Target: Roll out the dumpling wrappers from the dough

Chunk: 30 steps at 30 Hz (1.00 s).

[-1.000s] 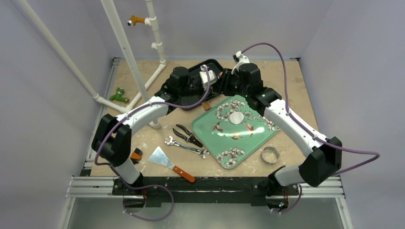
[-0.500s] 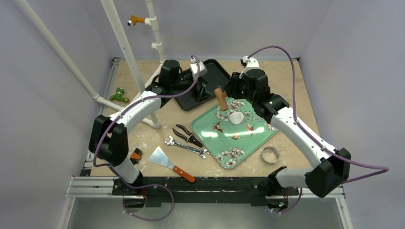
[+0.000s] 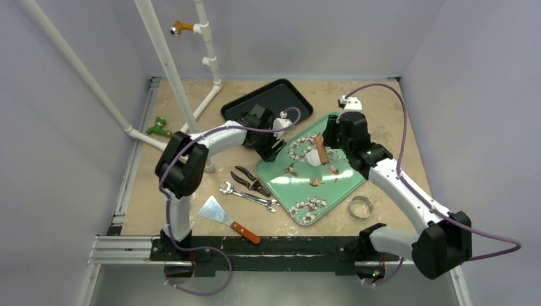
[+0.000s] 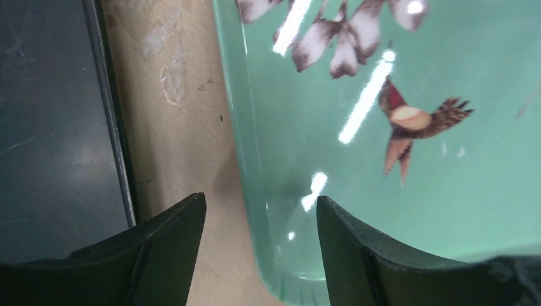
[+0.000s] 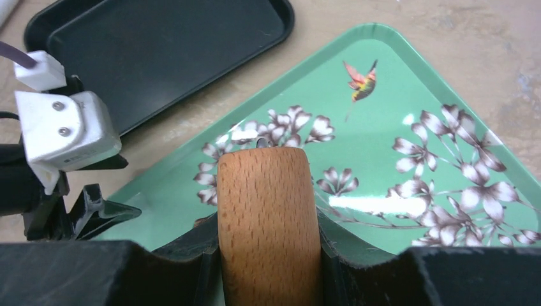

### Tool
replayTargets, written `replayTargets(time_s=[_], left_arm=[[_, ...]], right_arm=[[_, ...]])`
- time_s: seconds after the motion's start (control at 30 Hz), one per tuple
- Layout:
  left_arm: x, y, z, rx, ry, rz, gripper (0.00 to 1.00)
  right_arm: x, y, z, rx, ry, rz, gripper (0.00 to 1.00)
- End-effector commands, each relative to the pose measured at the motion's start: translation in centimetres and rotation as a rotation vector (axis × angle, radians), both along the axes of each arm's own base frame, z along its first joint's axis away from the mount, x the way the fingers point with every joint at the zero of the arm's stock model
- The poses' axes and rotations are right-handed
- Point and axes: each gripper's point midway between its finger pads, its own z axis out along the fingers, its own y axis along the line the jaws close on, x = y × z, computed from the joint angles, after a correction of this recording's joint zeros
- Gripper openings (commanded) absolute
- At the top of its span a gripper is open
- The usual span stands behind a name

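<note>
A small roundish white piece of dough (image 3: pixel 312 160) lies mid-tray on the green blossom-print tray (image 3: pixel 332 185); I cannot tell whether it is flat enough to be a dumpling wrapper. My right gripper (image 3: pixel 329 143) is shut on a wooden rolling pin (image 3: pixel 320 149), which hangs well above the dough's right side. In the right wrist view the pin (image 5: pixel 265 217) fills the gap between the fingers of the right gripper (image 5: pixel 265 239). My left gripper (image 3: pixel 272 144) is open at the tray's left corner. In the left wrist view the left gripper (image 4: pixel 261 220) straddles the tray rim (image 4: pixel 245 159), touching nothing.
A black tray (image 3: pixel 268 102) sits behind the green one. Pliers (image 3: pixel 252 180), a wrench (image 3: pixel 249 196) and a spatula (image 3: pixel 226 218) lie left of the green tray. A metal ring (image 3: pixel 360 206) rests at its right front. White pipes (image 3: pixel 169 70) stand at the back left.
Both grippers met at the black tray, then parted. The right arm carried the rolling pin over the green tray toward the dough. The left gripper opened and swung to the tray's left corner.
</note>
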Motion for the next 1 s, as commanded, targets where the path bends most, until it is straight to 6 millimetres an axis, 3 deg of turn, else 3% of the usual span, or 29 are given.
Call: replayTargets(time_s=[0.0,0.13,0.23,0.37,0.5,0.57,0.73,0.93,0.97], left_arm=[[1.1,0.7,-0.8,0.129,-0.018,-0.006,0.64],[1.5,0.3,-2.9,0.237,-0.004,-0.034,0.64],[2.0,0.4,-3.5,0.269,0.013,-0.013,0.57],[1.2,0.5,-4.0,0.270,0.044,-0.032,0.34],[-0.5,0.5,-3.3,0.198,0.152,-0.034,0.16],[-0.5,0.9,-2.7,0.167,0.176,-0.006,0.00],[-1.1,1.9,-2.7,0.083,0.258,0.070,0.00],[-1.9,2.0,-2.6,0.036,0.259,0.079,0.00],[-1.9,2.2,-2.9,0.040,0.252,0.082,0.00]], right_arm=[[1.4,-1.3,2.7,0.051,-0.117,-0.025,0.00],[1.2,-1.9,1.9,0.035,-0.121,-0.035,0.00],[1.1,-1.6,1.5,0.041,-0.120,-0.019,0.00],[1.2,-1.7,1.0,0.038,-0.123,-0.022,0.00],[1.4,-1.9,0.5,0.035,-0.120,-0.041,0.00],[1.7,-1.8,0.2,0.025,-0.125,-0.033,0.00],[1.8,0.9,-0.5,0.060,-0.103,0.044,0.00],[2.0,2.0,-3.7,0.061,-0.013,0.065,0.00],[2.2,1.5,-4.1,0.047,-0.005,0.038,0.00]])
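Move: Just below the left hand's open fingers, about 3 cm down and 1 cm ahead and to the right, runs the green tray's rim; the dough disc lies some 14 cm to that hand's right and level, the pliers 8 cm back and 7 cm left, the black tray's middle 15 cm straight ahead. From the right hand, holding the roller, the disc lies 19 cm below and 3 cm left, the ring cutter 17 cm back, 12 cm right. Sinking the last 3 cm or so, the left hand shuts its fingers on the green tray's rim, pinches it and drags it about 2 cm left and 2 cm back, its wrist tilting a little. The right hand keeps its grip on the roller, sways a couple of centimetres right and back again, and comes down about 5 cm towards the dough disc. ##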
